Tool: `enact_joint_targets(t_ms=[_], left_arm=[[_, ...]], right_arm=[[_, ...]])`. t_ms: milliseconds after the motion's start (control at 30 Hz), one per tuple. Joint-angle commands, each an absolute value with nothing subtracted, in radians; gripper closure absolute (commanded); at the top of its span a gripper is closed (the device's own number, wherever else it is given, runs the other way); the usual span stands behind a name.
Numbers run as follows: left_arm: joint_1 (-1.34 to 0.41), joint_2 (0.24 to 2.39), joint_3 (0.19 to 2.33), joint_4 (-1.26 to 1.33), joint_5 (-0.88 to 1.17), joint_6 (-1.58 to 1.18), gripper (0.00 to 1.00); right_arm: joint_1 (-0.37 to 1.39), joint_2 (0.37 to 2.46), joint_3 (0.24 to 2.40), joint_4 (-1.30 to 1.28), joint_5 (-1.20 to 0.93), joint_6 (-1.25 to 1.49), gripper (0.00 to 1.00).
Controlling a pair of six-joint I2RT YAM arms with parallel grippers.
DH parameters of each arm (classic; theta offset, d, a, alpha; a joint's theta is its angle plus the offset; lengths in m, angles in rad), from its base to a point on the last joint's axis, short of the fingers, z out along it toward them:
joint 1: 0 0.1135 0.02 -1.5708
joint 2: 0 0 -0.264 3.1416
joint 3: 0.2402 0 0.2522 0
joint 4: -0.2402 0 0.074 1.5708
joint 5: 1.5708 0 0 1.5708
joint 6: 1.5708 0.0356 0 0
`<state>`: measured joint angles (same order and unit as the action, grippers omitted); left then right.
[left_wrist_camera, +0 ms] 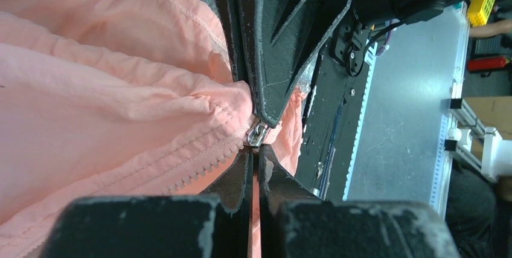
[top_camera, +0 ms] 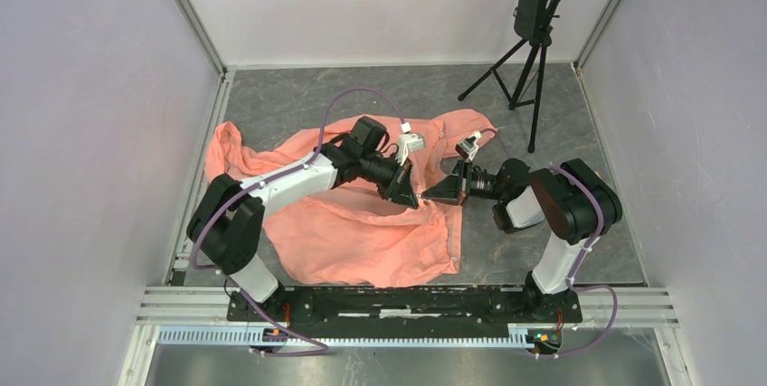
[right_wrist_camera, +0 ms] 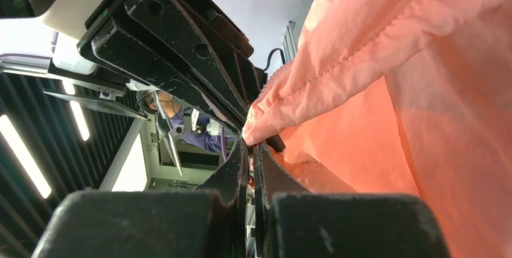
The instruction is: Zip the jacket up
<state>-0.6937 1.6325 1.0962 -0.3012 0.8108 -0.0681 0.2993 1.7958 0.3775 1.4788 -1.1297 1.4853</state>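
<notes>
The salmon-pink jacket [top_camera: 362, 232] lies crumpled across the middle of the table and fills much of both wrist views [left_wrist_camera: 90, 89] [right_wrist_camera: 422, 119]. Both grippers meet tip to tip over its right half. My left gripper [top_camera: 411, 198] [left_wrist_camera: 256, 152] is shut on the pull of the silver zipper slider [left_wrist_camera: 256, 135]. A row of open zipper teeth [left_wrist_camera: 199, 167] runs off to the left. My right gripper [top_camera: 434, 194] [right_wrist_camera: 249, 148] comes in from the other side, shut, and its tip [left_wrist_camera: 265, 119] pinches the jacket's fabric beside the slider.
A black tripod stand [top_camera: 534, 70] stands at the back right on the grey tabletop [top_camera: 298, 97]. White walls close in the left, back and right sides. An aluminium rail [top_camera: 407, 300] carrying the arm bases runs along the near edge.
</notes>
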Motion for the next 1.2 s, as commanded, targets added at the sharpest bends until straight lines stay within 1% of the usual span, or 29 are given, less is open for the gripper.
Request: enact_joint_targets(t_ms=[0, 133, 233, 333, 567, 667, 767, 933, 1167], left_arm=[[-0.698, 1.64, 1.095, -0.122, 0.754, -0.174, 0.98], [-0.699, 1.675, 1.093, -0.084, 0.739, -0.197, 0.98], [-0.7, 1.718, 1.108, -0.071, 0.743, -0.204, 0.98], [-0.698, 1.793, 1.159, -0.089, 0.809, -0.185, 0.98], [-0.698, 1.929, 1.326, -0.2, 0.846, -0.087, 0.98], [-0.691, 1.968, 1.372, -0.25, 0.815, -0.037, 0.98], [-0.677, 2.048, 1.468, -0.356, 0.867, -0.002, 0.98], [-0.675, 2.201, 1.674, -0.523, 0.864, 0.064, 0.98], [-0.658, 2.228, 1.69, -0.522, 0.896, 0.105, 0.98]], right_arm=[[0.319, 1.78, 0.387, 1.876, -1.158, 1.443, 0.98], [0.319, 1.772, 0.383, 1.801, -1.153, 1.382, 0.94], [0.312, 1.764, 0.382, 1.693, -1.145, 1.293, 0.89], [0.297, 1.756, 0.39, 1.568, -1.132, 1.186, 0.88], [0.292, 1.761, 0.488, 1.152, -1.098, 0.9, 0.87], [0.286, 1.765, 0.531, 0.984, -1.077, 0.791, 0.84], [0.276, 1.782, 0.553, 0.956, -1.058, 0.77, 0.8], [0.266, 1.838, 0.597, 0.981, -1.048, 0.796, 0.73], [0.23, 1.848, 0.591, 0.988, -1.014, 0.795, 0.59]])
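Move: The jacket's zip slider is already in the left fingers, its middle about 2 cm right of that hand and 1 cm below; from the right hand, which pinches the cloth corner beside it, the slider sits some 1 cm back, 1 cm left and 1 cm below. The lowering spot on the jacket lies roughly 7 cm ahead, 4 cm right and 12 cm below the left hand, or 6 cm ahead, 3 cm right and 12 cm below the right. The far-right sleeve bulge is about 17 cm ahead and 13 cm right of the left hand, near table level. The raised zip end is taken down and forward together by both hands, drifting to the right: the left keeps its pinch at the slider and sinks about 9 cm while going some 7 cm forward, tilting a little. The right goes nearly 10 cm forward and 7 cm down, its fingers tipping downward and rolling almost 30 degrees in all, and opens to let go of the cloth corner. ##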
